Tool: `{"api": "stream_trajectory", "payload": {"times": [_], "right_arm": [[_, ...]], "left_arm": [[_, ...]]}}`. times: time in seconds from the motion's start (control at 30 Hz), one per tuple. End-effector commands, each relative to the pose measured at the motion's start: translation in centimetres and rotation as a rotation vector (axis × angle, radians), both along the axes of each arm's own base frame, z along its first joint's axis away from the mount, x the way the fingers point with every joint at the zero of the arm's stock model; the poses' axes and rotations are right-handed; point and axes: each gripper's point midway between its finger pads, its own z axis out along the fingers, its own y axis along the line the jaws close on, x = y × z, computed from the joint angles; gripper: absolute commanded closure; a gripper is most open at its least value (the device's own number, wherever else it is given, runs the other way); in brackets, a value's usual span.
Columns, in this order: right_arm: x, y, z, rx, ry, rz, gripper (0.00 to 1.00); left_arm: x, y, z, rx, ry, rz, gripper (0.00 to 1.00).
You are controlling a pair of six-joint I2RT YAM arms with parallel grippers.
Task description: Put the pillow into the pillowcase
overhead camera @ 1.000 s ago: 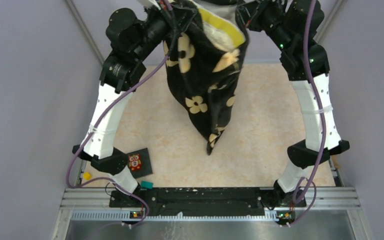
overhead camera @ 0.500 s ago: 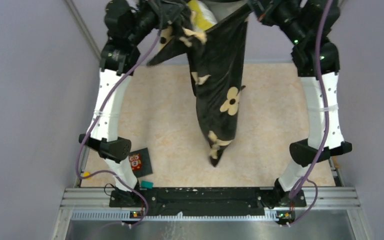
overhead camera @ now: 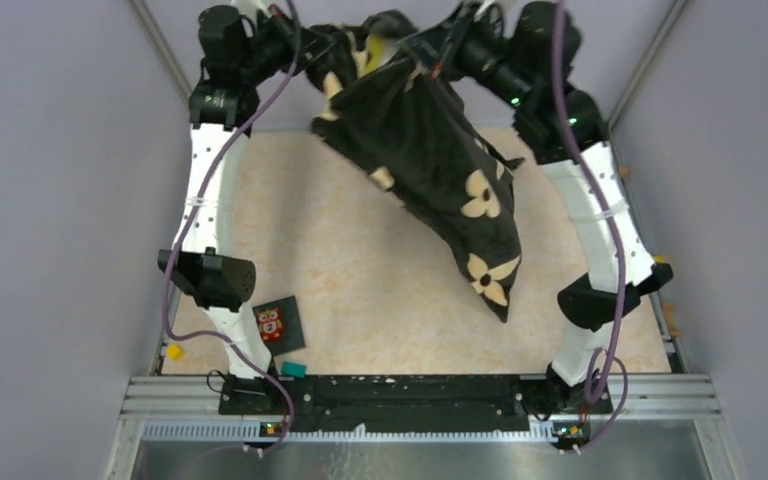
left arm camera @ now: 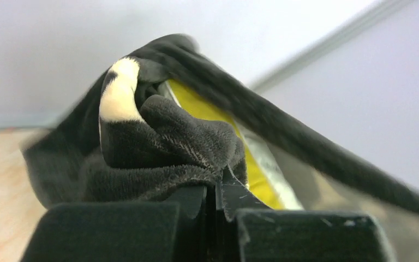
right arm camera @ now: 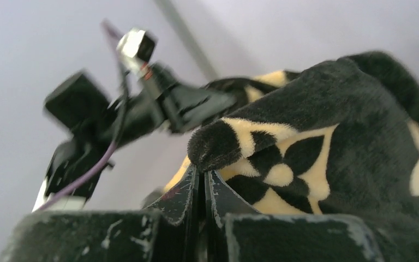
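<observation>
The black pillowcase (overhead camera: 440,170) with cream flowers hangs in the air over the far half of the table, and its lower end (overhead camera: 498,300) slants down to the right. My left gripper (overhead camera: 332,52) and right gripper (overhead camera: 428,55) hold its top rim close together. In the left wrist view the left gripper (left arm camera: 218,183) is shut on a fold of the pillowcase (left arm camera: 163,142), with the pillow's yellow band (left arm camera: 207,109) showing inside the mouth. In the right wrist view the right gripper (right arm camera: 202,174) is shut on the rim of the pillowcase (right arm camera: 333,125). The pillow (overhead camera: 372,55) is mostly hidden inside.
A small dark owl card (overhead camera: 278,325) lies near the left arm's base, with a yellow bit (overhead camera: 174,351) and a teal bit (overhead camera: 293,369) close by. The beige tabletop (overhead camera: 360,290) is walled on both sides. The left arm's wrist (right arm camera: 142,109) shows in the right wrist view.
The pillowcase's hanging end has swung from the middle to the right and slants now. The right gripper has moved left, closer to the left one. Both grips have held.
</observation>
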Motion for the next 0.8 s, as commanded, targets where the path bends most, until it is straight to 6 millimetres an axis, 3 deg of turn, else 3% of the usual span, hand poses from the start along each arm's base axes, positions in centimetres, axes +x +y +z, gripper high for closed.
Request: {"api": "stream_trajectory", "payload": {"times": [0.0, 0.1, 0.17, 0.23, 0.37, 0.47, 0.57, 0.63, 0.7, 0.77], "right_arm": [[-1.1, 7.7, -3.9, -0.066, 0.017, 0.136, 1.00], [-0.3, 11.4, -9.1, -0.091, 0.132, 0.235, 1.00], [0.5, 12.8, -12.0, -0.128, 0.186, 0.240, 1.00], [1.9, 13.2, -14.5, -0.156, 0.238, 0.221, 1.00], [4.9, 12.3, -17.5, -0.183, 0.307, 0.177, 1.00], [5.8, 11.3, -18.7, -0.204, 0.340, 0.151, 1.00], [5.2, 11.2, -19.4, -0.235, 0.345, 0.145, 1.00], [4.9, 11.1, -20.9, -0.262, 0.364, 0.141, 1.00], [4.8, 10.9, -23.4, -0.298, 0.402, 0.139, 1.00], [4.5, 10.6, -27.4, -0.344, 0.462, 0.140, 1.00]], "left_arm": [[0.9, 5.7, -5.4, 0.084, 0.141, 0.117, 1.00], [1.0, 6.8, -12.7, 0.171, 0.275, 0.168, 1.00], [0.3, 6.8, -17.0, 0.196, 0.355, 0.170, 1.00], [-0.8, 6.2, -22.9, 0.210, 0.471, 0.168, 1.00], [-3.1, 1.7, -29.7, 0.196, 0.570, 0.108, 1.00], [-4.5, -4.3, -32.6, 0.209, 0.610, -0.022, 1.00], [-4.4, -7.3, -34.5, 0.197, 0.648, -0.097, 1.00], [-4.2, -6.4, -35.6, 0.234, 0.684, -0.060, 1.00], [-4.2, -3.5, -36.5, 0.312, 0.708, 0.059, 1.00], [-5.2, 0.4, -37.3, 0.367, 0.753, 0.173, 0.99]]}}
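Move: Both hands already grip the dark pillowcase's mouth, held high. From the left hand, the pillow inside the case has its middle about 15 cm to the right, 6 cm back and 15 cm below; the case's hanging bottom corner is roughly 30 cm right, 35 cm back and 35 cm below. From the right hand, the pillow is some 3 cm to the left, 5 cm ahead and 20 cm down, the corner 16 cm right, 24 cm back and 43 cm down. Both closed grippers keep their pinch on the pillowcase's mouth as they fling it left, then fast down to the table. The left hand swings some 8 cm left, then drops, ending 38 cm lower and slightly right and back of its start; the right sweeps about 14 cm left while sinking nearly 30 cm, with 5 cm forward, then eases slightly right. Their fingers tip downward, the left's by some 40 degrees. ##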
